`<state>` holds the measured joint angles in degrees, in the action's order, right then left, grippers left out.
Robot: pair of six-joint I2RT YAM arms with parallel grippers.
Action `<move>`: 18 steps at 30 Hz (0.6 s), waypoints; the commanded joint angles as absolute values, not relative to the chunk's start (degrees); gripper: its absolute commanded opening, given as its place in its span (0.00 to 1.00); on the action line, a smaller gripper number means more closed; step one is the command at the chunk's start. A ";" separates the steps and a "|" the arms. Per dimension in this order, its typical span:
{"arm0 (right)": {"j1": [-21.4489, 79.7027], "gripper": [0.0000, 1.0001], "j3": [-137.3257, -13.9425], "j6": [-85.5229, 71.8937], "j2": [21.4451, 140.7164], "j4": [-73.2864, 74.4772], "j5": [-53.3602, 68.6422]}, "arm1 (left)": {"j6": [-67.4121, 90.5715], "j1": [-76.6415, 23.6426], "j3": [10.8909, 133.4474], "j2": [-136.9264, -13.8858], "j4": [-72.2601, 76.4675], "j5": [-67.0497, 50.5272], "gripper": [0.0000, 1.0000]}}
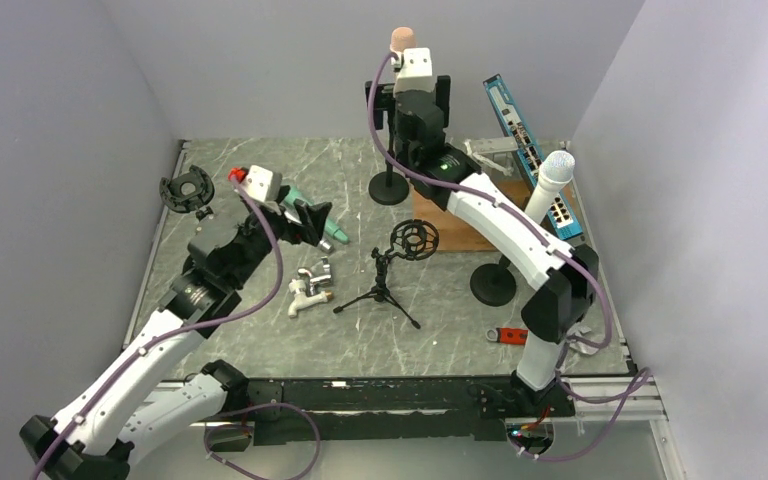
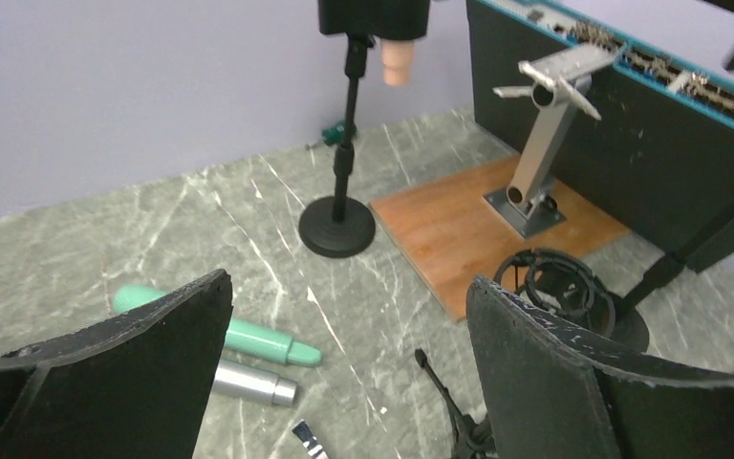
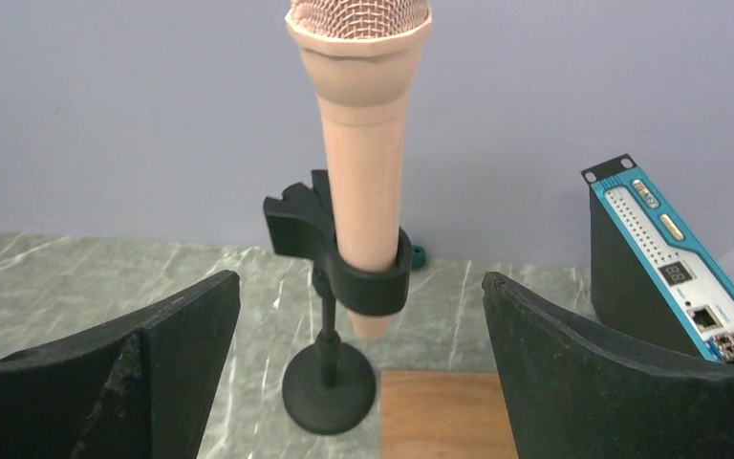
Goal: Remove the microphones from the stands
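Note:
A pink microphone (image 3: 363, 143) stands upright in the black clip (image 3: 368, 277) of a round-based desk stand (image 3: 330, 392) at the back of the table. Its top shows in the top view (image 1: 403, 38), above the stand base (image 1: 390, 188). My right gripper (image 3: 361, 282) is open, level with the clip. Its jaws stand wide on either side of the microphone and do not touch it. My left gripper (image 2: 349, 282) is open and empty, high over the table at the left (image 1: 312, 218). It faces the stand base (image 2: 336, 228).
A white microphone (image 1: 557, 170) sits on a second stand at the right. A tripod shock mount (image 1: 412, 240), wooden board (image 1: 460, 232) with a silver bracket (image 2: 545, 134), blue network switch (image 1: 530, 150), green microphone (image 2: 248, 337), silver cylinder (image 2: 244, 382) and tap fittings (image 1: 310, 285) lie around.

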<state>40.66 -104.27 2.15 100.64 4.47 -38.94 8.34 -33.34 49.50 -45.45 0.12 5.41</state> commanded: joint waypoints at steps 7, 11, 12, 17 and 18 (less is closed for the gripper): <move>34.41 1.00 -109.99 6.96 109.38 -11.73 -37.57 | 8.15 -33.31 49.62 -47.63 3.79 0.61 0.98; 33.15 1.00 -111.14 8.41 113.02 -17.79 -35.37 | 7.14 -33.29 48.47 -47.12 5.90 -0.30 0.99; 32.78 1.00 -112.79 8.13 114.16 -17.48 -34.96 | 7.12 -33.28 48.17 -47.18 6.31 -0.41 1.00; 32.25 0.98 -119.92 8.67 118.93 -14.82 -33.54 | 6.44 -33.29 48.86 -48.32 5.37 -0.19 0.99; 32.29 0.95 -119.62 8.64 118.81 -14.65 -32.91 | 6.34 -33.30 48.67 -48.27 5.55 -0.18 0.99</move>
<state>32.34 -115.50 7.55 118.56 -12.21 -35.33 7.70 -33.34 48.45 -48.03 2.79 0.84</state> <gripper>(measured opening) 0.985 0.994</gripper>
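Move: The peach microphone stands upright in its clamp some 9 cm ahead of the open right fingers, laterally centred, its middle about 3 cm above them. The clamp sits about 9 cm ahead, 1 cm left and 2 cm below the hand; the wooden board lies 4 cm ahead, 20 cm right and about 31 cm down. From the left hand the microphone is roughly 28 cm ahead, 18 cm to the right and 8 cm higher. The peach microphone's body is taken in between the right hand's wide-open fingers just above the clamp, as that hand drives about 11 cm forward at a steady pace, easing slightly down and right. The fingertips tip up by some 8 degrees and swing a little clockwise; the fingers stay open, the microphone ending nearer the left finger. The left hand only shifts about 2 cm to its right. ##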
